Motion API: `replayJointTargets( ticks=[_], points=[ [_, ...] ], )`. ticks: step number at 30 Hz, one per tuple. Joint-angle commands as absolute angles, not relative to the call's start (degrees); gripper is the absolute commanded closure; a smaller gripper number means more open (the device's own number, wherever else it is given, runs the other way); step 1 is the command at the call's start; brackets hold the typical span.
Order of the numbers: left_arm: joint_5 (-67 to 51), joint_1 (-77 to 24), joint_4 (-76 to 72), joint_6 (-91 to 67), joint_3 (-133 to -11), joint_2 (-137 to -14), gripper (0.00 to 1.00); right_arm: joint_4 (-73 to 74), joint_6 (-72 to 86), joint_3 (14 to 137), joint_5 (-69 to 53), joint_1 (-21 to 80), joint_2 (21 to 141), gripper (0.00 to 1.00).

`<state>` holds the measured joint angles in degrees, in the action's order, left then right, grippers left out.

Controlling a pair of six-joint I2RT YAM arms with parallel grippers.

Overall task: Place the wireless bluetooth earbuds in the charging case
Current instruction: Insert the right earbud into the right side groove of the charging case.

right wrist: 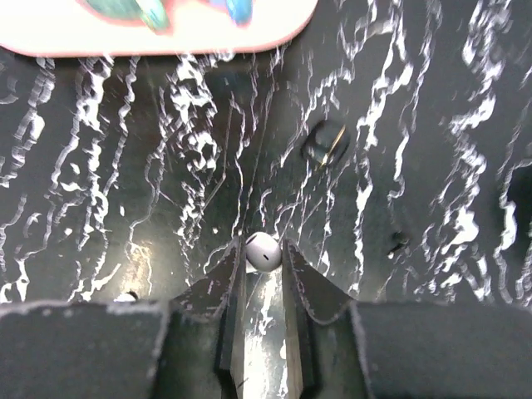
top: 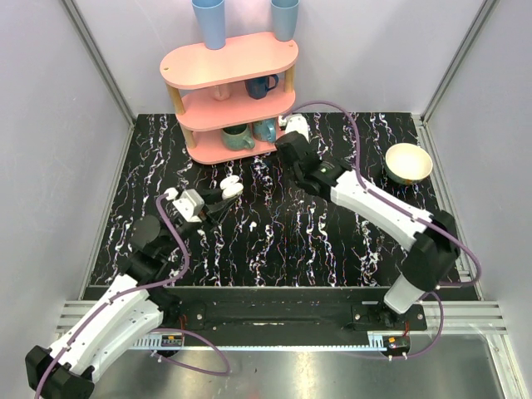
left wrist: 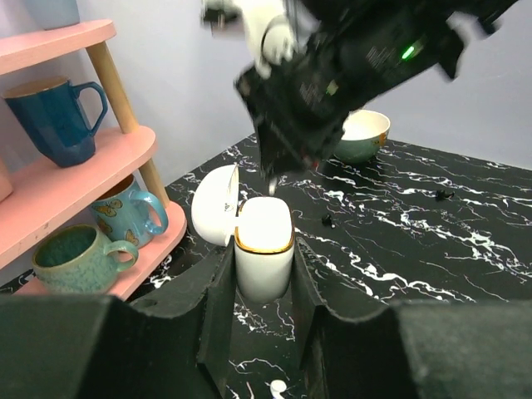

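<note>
The charging case (left wrist: 263,249) is white with a gold rim, and its lid (left wrist: 213,204) is hinged open to the left. My left gripper (left wrist: 263,270) is shut on its body and holds it upright. From above, the case (top: 231,188) shows at the tip of the left gripper (top: 218,199). My right gripper (right wrist: 263,249) is shut on one white earbud (right wrist: 264,253) above the table. It hangs just behind and above the case (left wrist: 278,162), near the shelf (top: 288,154). A second earbud (left wrist: 277,386) lies on the table under the left gripper.
A pink three-tier shelf (top: 229,66) with mugs (left wrist: 79,258) stands at the back left, close to both grippers. A cream bowl (top: 408,162) sits at the back right. Small black bits (left wrist: 328,220) lie on the black marbled table (top: 316,241).
</note>
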<state>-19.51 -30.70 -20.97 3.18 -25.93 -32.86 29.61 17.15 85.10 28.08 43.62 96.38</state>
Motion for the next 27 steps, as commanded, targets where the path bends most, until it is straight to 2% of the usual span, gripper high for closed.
replayJointTargets(
  ticks=[1,11,20,27],
  points=[
    [-20.04,-30.76,-21.19,2.29,-30.40,-34.01,1.00,22.61,-1.55,87.54,39.19,47.89,89.92,0.93],
    [-20.65,-30.76,-19.07,0.09,-34.27,-39.19,1.00,11.34,-22.66,87.97,39.21,60.28,80.25,0.92],
    [-21.45,-30.76,-18.72,-1.93,-36.82,-41.04,1.00,10.55,-29.53,90.27,32.88,66.26,79.54,0.93],
    [-21.71,-30.76,-17.93,-2.99,-38.23,-41.57,1.00,8.97,-37.34,88.77,32.69,69.60,81.39,0.94]
  ],
)
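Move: Ahead of the charging case and lower than it, the right hand holds the earbud: the case lies about 14 cm back, 15 cm left and 10 cm above that hand. On the table some 20 cm below the right hand, the other earbud lies about 7 cm back and 10 cm left, the black box roughly 8 cm ahead and 4 cm right. The left hand already grips the open case, its middle about 1 cm ahead of that hand's pads, 2 cm right and 1 cm up. Climbing fast by some 20 cm, the right hand carries the earbud to above the level of the case, and swings about 11 cm back and 8 cm left towards it. Its fingers lift from slanting down to nearly level and turn counter-clockwise about 35 degrees, keeping their grip. Meanwhile the left hand eases the case about 2 cm forward and right, tipping it slightly down. ##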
